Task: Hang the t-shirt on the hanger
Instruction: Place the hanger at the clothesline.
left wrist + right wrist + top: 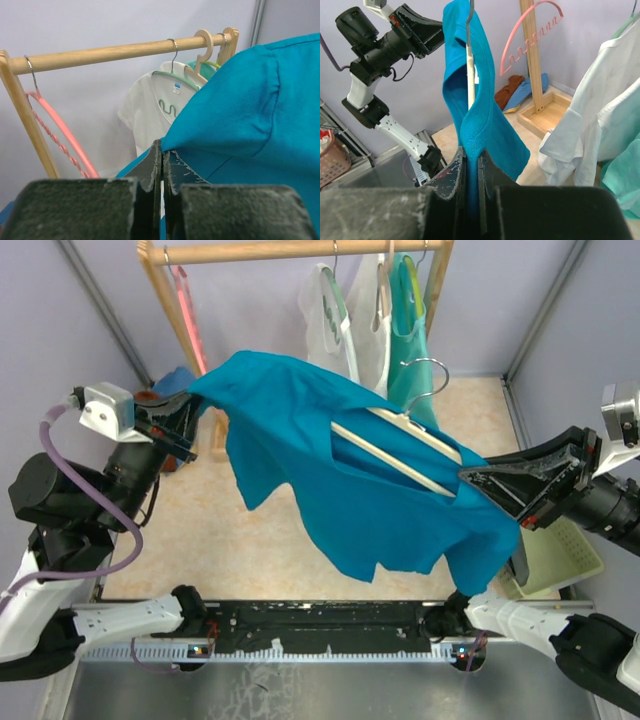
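Observation:
The deep teal t-shirt (300, 440) hangs stretched in the air between both arms. My left gripper (192, 400) is shut on one upper edge of it; in the left wrist view the closed tips (162, 150) pinch the cloth (250, 110). My right gripper (465, 478) is shut on the opposite shoulder, with teal fabric (485, 125) pressed between its jaws (472, 156). The cream hanger (392, 458) lies inside the shirt and shows through the neck opening, its silver hook (428, 370) sticking out above. In the right wrist view the hanger's arm (470, 75) runs up inside the fabric.
A wooden clothes rack (300, 250) stands at the back with a pink hanger (188, 315), white shirts (330, 320) and a mint tank top (410, 335). Blue and brown cloths (520, 90) lie on the floor beside its base. A pale green basket (560, 560) sits under the right arm.

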You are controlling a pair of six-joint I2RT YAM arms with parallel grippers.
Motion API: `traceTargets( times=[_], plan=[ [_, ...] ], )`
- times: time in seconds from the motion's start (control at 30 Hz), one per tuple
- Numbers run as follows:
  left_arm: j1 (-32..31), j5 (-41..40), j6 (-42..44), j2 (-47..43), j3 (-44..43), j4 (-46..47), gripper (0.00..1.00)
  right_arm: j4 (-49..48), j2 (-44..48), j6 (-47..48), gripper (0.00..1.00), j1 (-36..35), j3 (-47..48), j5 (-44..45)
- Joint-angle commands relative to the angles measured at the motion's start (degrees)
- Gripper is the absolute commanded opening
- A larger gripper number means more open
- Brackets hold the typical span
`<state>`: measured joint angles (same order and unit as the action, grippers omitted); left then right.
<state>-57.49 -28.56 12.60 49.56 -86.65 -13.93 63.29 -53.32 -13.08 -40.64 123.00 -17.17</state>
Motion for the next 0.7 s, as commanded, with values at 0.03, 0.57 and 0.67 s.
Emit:
traceTargets(
  times=[0.03, 0.57, 0.67],
  plan=[
    [0.10, -2.75, 0.04, -0.52, 0.31, -0.68, 0.00, -5.86, 0.10, 0.12, 0.00, 0.38, 0.68, 2.22],
    [0.10, -1.65, -3.18, 4.41, -7.53, -8.29, 0.33, -5.65, -2.86, 0.89, 0.00, 0.39, 2.53, 15.41],
    [0.10, -1.86, -3.07, 3.55, -7.05, -7.77, 0.34, -8.67, -4.09, 0.27, 0.00, 0.39, 1.76, 17.76]
  ],
)
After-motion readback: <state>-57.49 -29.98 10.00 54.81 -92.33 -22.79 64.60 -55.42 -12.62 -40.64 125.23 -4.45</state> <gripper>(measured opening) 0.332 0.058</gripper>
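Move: Clothesline rod: its middle lies roughly 46 cm ahead of the right hand, 22 cm to its left and perhaps 8 cm above. The held hanger's metal hook is about 7 cm ahead, 7 cm left and 8 cm up; the hanging teal shirt is some 43 cm ahead, 4 cm left, 12 cm below. From the left hand the rod's middle is about 33 cm ahead, 12 cm right, 8 cm above; the pink hanger is 31 cm ahead and 6 cm left, level in height. Letting go of the blue t-shirt's shoulder, the left fingers open about a third while that hand dips some 4 cm down, right and forward, then eases partly back. The right hand keeps its pinch on the other end of hanger and shirt and, after a slow start, carries them about 4 cm forward towards the clothesline, drifting right and turning some 15 degrees clockwise. ##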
